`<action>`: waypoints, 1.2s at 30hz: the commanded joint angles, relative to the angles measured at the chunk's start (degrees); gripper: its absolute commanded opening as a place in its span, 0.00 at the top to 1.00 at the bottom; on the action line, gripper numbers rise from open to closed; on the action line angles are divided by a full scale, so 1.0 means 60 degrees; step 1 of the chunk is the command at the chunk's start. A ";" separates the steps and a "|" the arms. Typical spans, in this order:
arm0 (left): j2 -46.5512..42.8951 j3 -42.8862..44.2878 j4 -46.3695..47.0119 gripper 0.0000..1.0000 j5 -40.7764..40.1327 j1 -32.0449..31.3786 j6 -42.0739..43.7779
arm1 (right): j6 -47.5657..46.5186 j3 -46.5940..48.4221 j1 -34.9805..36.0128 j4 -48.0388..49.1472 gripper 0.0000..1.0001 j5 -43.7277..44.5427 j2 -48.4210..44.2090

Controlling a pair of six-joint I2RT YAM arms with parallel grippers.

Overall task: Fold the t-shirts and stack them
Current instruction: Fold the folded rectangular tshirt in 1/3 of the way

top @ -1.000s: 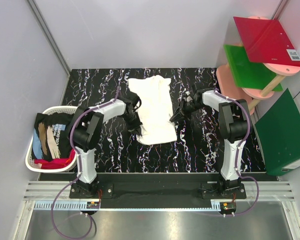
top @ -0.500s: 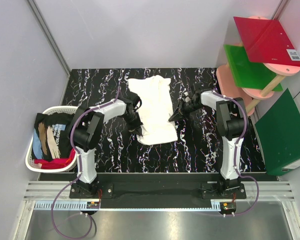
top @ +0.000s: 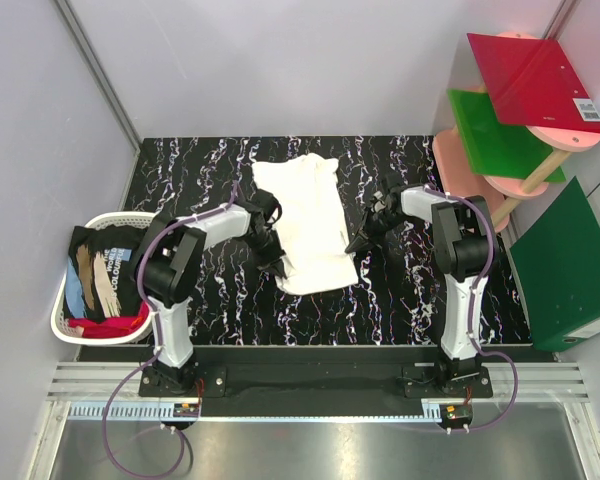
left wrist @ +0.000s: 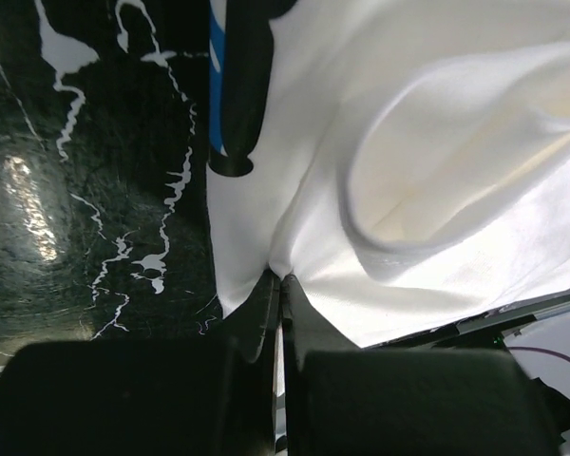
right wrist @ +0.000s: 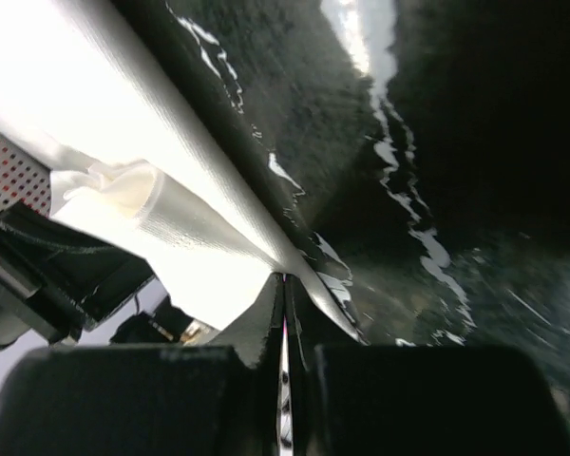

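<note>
A cream-white t-shirt (top: pixel 308 222) lies partly folded in the middle of the black marbled table (top: pixel 210 170). My left gripper (top: pixel 279 266) is shut on the shirt's lower left edge; in the left wrist view its jaws (left wrist: pixel 279 279) pinch the white cloth (left wrist: pixel 408 171). At the shirt's lower right edge my right gripper (top: pixel 356 245) is shut too, and the right wrist view shows the white cloth (right wrist: pixel 142 180) pinched at its tips (right wrist: pixel 284 276). More t-shirts, black with tan streaks (top: pixel 98 268), blue-and-white and red (top: pixel 115 327), fill the basket at the left.
A white laundry basket (top: pixel 63 300) sits off the table's left edge. At the right stands a pink tiered stand (top: pixel 460 160) bearing a red board (top: pixel 535 80) and a green board (top: pixel 500 135). A dark green board (top: pixel 570 265) leans at the far right.
Both grippers have closed on the shirt's lower edges. The right gripper slid a little toward the near side, and the shirt's lower right edge shifted slightly outward.
</note>
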 commanded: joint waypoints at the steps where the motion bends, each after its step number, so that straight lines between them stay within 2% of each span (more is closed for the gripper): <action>1: -0.0471 -0.0451 -0.0361 1.00 0.0253 -0.0084 -0.0097 | -0.0233 -0.0004 0.0002 -0.0100 0.96 0.1469 -0.0589; 12: -0.1511 -0.0539 -0.1094 1.00 -0.0024 -0.0128 0.0049 | -0.0467 0.0040 0.0017 -0.0320 0.97 0.1426 -0.0413; 16: -0.1220 -0.0962 -0.1240 1.00 0.0223 -0.0157 0.0225 | -0.0526 0.0055 0.0017 -0.0393 0.97 0.1382 -0.0354; 18: -0.0913 -0.1139 -0.1299 0.89 0.0370 -0.0201 0.0313 | -0.0584 0.0098 0.0017 -0.0466 0.95 0.1338 -0.0413; 19: -0.0853 -0.1300 -0.1328 0.61 0.0370 -0.0230 0.0328 | -0.0672 0.0142 0.0017 -0.0510 0.94 0.1338 -0.0471; 21: -0.0939 -0.1418 -0.1357 0.35 0.0312 -0.0289 0.0313 | -0.0818 0.0187 0.0017 -0.0627 0.89 0.1439 -0.0849; 22: -0.1042 -0.1476 -0.1357 0.12 0.0152 -0.0318 0.0284 | -0.0935 0.0158 0.0017 -0.0642 0.84 0.1542 -0.1084; 23: -0.1173 -0.1506 -0.1401 0.01 0.0064 -0.0318 0.0269 | -0.0994 0.0100 0.0017 -0.0628 0.72 0.1862 -0.1348; 24: -0.1450 -0.1521 -0.1416 0.01 -0.0010 -0.0333 0.0226 | -0.1082 -0.0061 0.0017 -0.0642 0.52 0.2068 -0.1974; 26: -0.1831 -0.1594 -0.1430 0.01 -0.0244 -0.0333 0.0138 | -0.1170 -0.0295 0.0017 -0.0657 0.30 0.2637 -0.2926; 27: -0.1935 -0.1638 -0.1416 0.01 -0.0375 -0.0333 0.0094 | -0.1214 -0.0587 0.0002 -0.0671 0.09 0.2786 -0.3208; 28: -0.2038 -0.1667 -0.1430 0.01 -0.0435 -0.0333 0.0050 | -0.1244 -0.0764 0.0002 -0.0657 0.02 0.2889 -0.3457; 36: -0.2815 -0.2091 -0.0597 0.01 -0.0771 -0.0611 -0.0740 | -0.0601 -0.3077 -0.0071 -0.0117 0.00 0.1690 -0.4411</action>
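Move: The shirt's near-left corner lies about 4 cm straight back from my left hand, a couple of cm below its tips, which already pinch the left edge. Of the shirt, the near-right corner is some 16 cm to this hand's right and 3 cm back, the middle about 10 cm ahead and 5 cm right. From my right hand, shut at the right edge, the near-left corner is roughly 14 cm left and 9 cm back, and the near-right corner 7 cm back, 2 cm right. With my left fingers still pinching, I drag the edge back about 2 cm towards my base and lift a little, then open wide as I sweep another 5 cm back and down around the near-left corner, rising slightly at the end. My right hand keeps hold of its edge until late, then opens, lets go and rises over 8 cm, easing right, its fingers swinging forward about 20 degrees. ##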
